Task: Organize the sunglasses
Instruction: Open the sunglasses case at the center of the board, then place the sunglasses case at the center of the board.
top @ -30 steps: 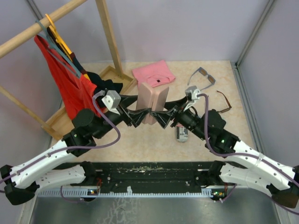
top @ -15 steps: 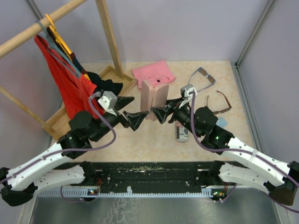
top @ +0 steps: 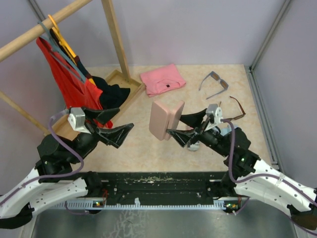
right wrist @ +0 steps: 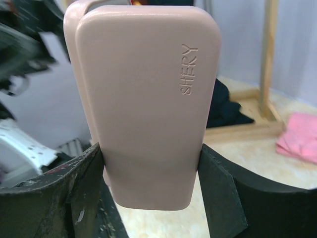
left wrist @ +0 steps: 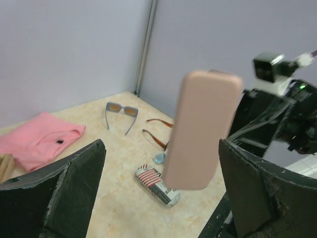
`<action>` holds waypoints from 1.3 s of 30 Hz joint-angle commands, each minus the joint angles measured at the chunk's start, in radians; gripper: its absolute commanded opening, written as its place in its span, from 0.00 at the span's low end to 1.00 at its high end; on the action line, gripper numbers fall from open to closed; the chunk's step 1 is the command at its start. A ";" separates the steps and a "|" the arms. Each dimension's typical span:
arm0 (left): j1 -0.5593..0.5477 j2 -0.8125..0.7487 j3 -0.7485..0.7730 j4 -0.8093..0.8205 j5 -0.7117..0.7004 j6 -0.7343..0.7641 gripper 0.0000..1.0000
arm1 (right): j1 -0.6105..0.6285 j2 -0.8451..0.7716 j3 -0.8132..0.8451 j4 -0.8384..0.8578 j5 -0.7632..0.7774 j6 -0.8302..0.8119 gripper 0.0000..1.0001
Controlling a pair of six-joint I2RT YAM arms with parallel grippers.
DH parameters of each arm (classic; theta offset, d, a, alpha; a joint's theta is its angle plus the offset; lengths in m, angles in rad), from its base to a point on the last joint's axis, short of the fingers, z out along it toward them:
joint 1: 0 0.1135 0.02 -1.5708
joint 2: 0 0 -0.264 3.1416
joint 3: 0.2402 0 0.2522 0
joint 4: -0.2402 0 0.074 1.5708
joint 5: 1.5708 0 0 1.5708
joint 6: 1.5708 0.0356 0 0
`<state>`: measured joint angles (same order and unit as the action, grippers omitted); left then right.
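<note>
My right gripper (top: 174, 125) is shut on a pink oblong case (top: 166, 120), holding it tilted above the table's middle; its fingers clamp the case's lower end (right wrist: 148, 99). Off to the left, my left gripper (top: 113, 124) stands wide open and empty, with the case (left wrist: 203, 131) hanging well in front of its fingers (left wrist: 79, 178). The grey-blue sunglasses (top: 214, 82) lie at the back right, also in the left wrist view (left wrist: 121, 111). The brown sunglasses (top: 237, 110) lie unfolded nearer the right wall (left wrist: 158, 136).
A flag-patterned case (left wrist: 157, 184) lies on the table under the right arm, a light blue cloth (left wrist: 159, 157) beside it. A folded pink cloth (top: 162, 79) lies at the back. A wooden rack (top: 115, 34) with a red garment (top: 67, 84) fills the left side.
My left gripper opened, let go of the pink case and drew back to the left. The right gripper kept the case, tilted it and pulled it slightly nearer.
</note>
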<state>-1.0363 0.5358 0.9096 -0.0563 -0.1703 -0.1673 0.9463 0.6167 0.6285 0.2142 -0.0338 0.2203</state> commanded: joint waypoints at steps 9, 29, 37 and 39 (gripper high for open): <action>-0.002 -0.124 -0.105 -0.179 -0.123 -0.050 1.00 | 0.006 -0.013 0.039 0.322 -0.282 0.130 0.00; -0.002 -0.191 -0.122 -0.390 -0.395 -0.058 0.99 | 0.025 0.376 0.175 -0.069 0.220 -0.828 0.00; -0.002 -0.168 -0.157 -0.409 -0.465 -0.080 0.99 | 0.146 0.485 -0.019 0.167 0.385 -1.198 0.00; -0.002 -0.158 -0.162 -0.416 -0.475 -0.085 0.98 | 0.180 0.522 -0.056 0.259 0.428 -1.251 0.00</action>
<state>-1.0363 0.3618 0.7631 -0.4534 -0.5938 -0.2348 1.0641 1.0847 0.6338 0.2176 0.2737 -0.8165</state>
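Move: The case is still pinched in my right fingers, already parted, its middle about 4 cm left, 2 cm ahead and 4 cm above them. The clear middle of the board, where I'm taking it, lies roughly 8 cm ahead, 6 cm left and 27 cm below; the can lies some 9 cm ahead, 11 cm right and 25 cm below. From my empty left hand the case is about 13 cm right, 4 cm ahead and 5 cm lower. I draw the case back and up about 5 cm each with my right hand, then swing it forward and steeply down towards the middle of the board, rolling the hand counter-clockwise, seen along its fingers, some 65 degrees and never slackening the pinch. Meanwhile my left hand, wide open, sinks about 12 cm and backs off left, turning counter-clockwise. ##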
